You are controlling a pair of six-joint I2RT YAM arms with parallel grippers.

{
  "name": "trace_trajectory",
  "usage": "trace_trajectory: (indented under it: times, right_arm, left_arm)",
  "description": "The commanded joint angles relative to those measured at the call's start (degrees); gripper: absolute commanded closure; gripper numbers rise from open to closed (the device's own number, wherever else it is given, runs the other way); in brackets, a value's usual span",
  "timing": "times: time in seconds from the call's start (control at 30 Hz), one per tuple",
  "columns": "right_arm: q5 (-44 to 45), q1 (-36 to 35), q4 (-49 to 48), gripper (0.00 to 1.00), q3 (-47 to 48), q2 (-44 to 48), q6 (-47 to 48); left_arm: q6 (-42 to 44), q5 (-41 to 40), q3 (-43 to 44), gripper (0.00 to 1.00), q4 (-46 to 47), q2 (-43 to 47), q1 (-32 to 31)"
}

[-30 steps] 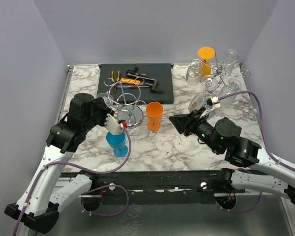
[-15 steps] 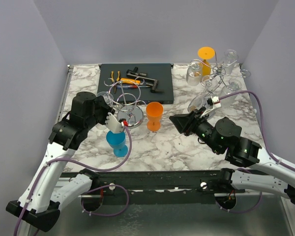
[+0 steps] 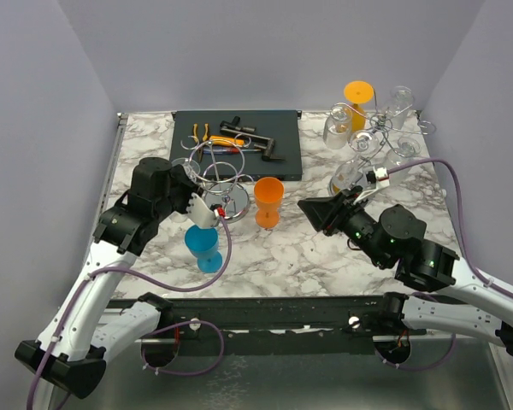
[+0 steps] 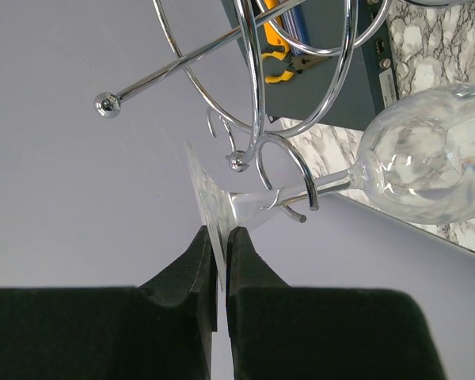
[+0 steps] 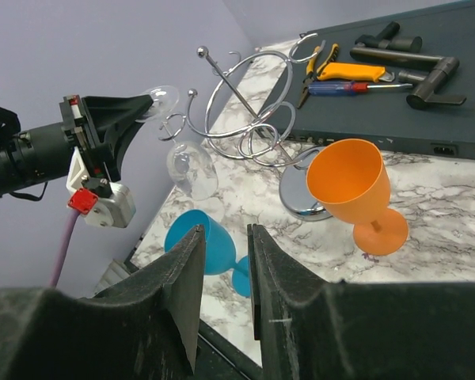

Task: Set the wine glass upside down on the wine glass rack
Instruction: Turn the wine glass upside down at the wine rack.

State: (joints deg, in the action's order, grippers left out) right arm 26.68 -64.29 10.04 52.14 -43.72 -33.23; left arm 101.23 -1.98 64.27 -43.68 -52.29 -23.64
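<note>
My left gripper [image 3: 192, 186] is shut on the flat foot [image 4: 208, 202] of a clear wine glass [image 4: 431, 162]. The glass hangs bowl-down, and its stem sits inside a hook of the chrome wire rack [image 4: 257, 95]. The right wrist view shows the same glass [image 5: 191, 170] beside the rack [image 5: 245, 119], with the left gripper [image 5: 146, 107] on its foot. The rack [image 3: 224, 175] stands on a round chrome base in front of the dark tray. My right gripper [image 3: 312, 209] hovers to the right of the orange goblet with its jaws slightly apart and nothing between them.
A blue goblet [image 3: 203, 248] stands below the left gripper. An orange goblet [image 3: 268, 201] stands right of the rack base. A dark tray [image 3: 239, 141] holds several tools. A second rack [image 3: 380, 128] at back right holds clear glasses and an orange goblet [image 3: 358, 96].
My left gripper has moved a little down and away, towards the rack, with the glass in it. My right arm has drifted slightly right.
</note>
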Motion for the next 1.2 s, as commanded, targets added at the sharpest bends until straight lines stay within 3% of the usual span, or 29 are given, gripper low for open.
trace_trajectory:
  times: [0.0, 0.27, 0.47, 0.8, 0.83, 0.93, 0.97, 1.17]
  right_arm:
    - [2.1, -0.1, 1.0, 0.67, 0.4, 0.5, -0.6]
    - [2.6, -0.2, 0.8, 0.67, 0.2, 0.6, -0.6]
    - [3.0, -0.2, 0.8, 0.68, 0.0, 1.2, -0.6]
    - [3.1, -0.2, 0.2, 0.68, -0.2, 1.7, -0.5]
    - [3.2, -0.1, 0.2, 0.68, -0.3, 1.8, -0.6]
    - [3.1, -0.1, 0.2, 0.68, -0.2, 1.9, -0.6]
    - [3.0, -0.2, 0.2, 0.68, -0.2, 1.8, -0.5]
    - [2.7, -0.2, 0.1, 0.68, 0.1, 1.7, -0.3]
  left_arm:
    - [2.0, 1.8, -0.4, 1.0, 3.3, -0.3, 0.3]
    - [4.9, 4.0, -1.5, 0.91, 3.3, -0.9, 0.3]
    - [5.9, 4.3, -1.8, 0.72, 1.2, -0.5, 0.3]
    - [5.4, 4.2, 1.3, 0.55, -4.4, -0.9, 0.3]
    - [5.6, 4.1, 1.5, 0.48, -5.0, -0.9, 0.3]
    - [5.7, 4.3, 2.0, 0.46, -6.5, -0.6, 0.3]
    - [5.7, 4.2, 2.1, 0.36, -7.0, -0.6, 0.2]
    - [4.9, 4.2, 2.6, 0.25, -8.2, -0.3, 0.2]
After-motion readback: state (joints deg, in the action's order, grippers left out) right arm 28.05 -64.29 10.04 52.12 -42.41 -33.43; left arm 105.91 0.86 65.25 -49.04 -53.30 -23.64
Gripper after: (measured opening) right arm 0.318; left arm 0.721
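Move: The glass is already upside down, its foot pinched by the left fingers and its stem inside the rack's near hook. That hook is about 3 cm ahead, 2 cm right and 3 cm below the left hand. The rack's top knob is roughly 8 cm ahead, 5 cm right and level; the blue goblet stands some 8 cm back, 1 cm right and 22 cm below. From the right hand, the hook lies about 13 cm ahead, 27 cm left and 7 cm down. Sinking about 2 cm while drifting some 1 cm right, the left hand lowers the pinched foot towards the hook, with a slight clockwise turn of roughly 5 degrees. Its fingers start to part on the way down, open wide and let go of the foot; the hand also eases back about 1 cm, staying close beside the glass. ##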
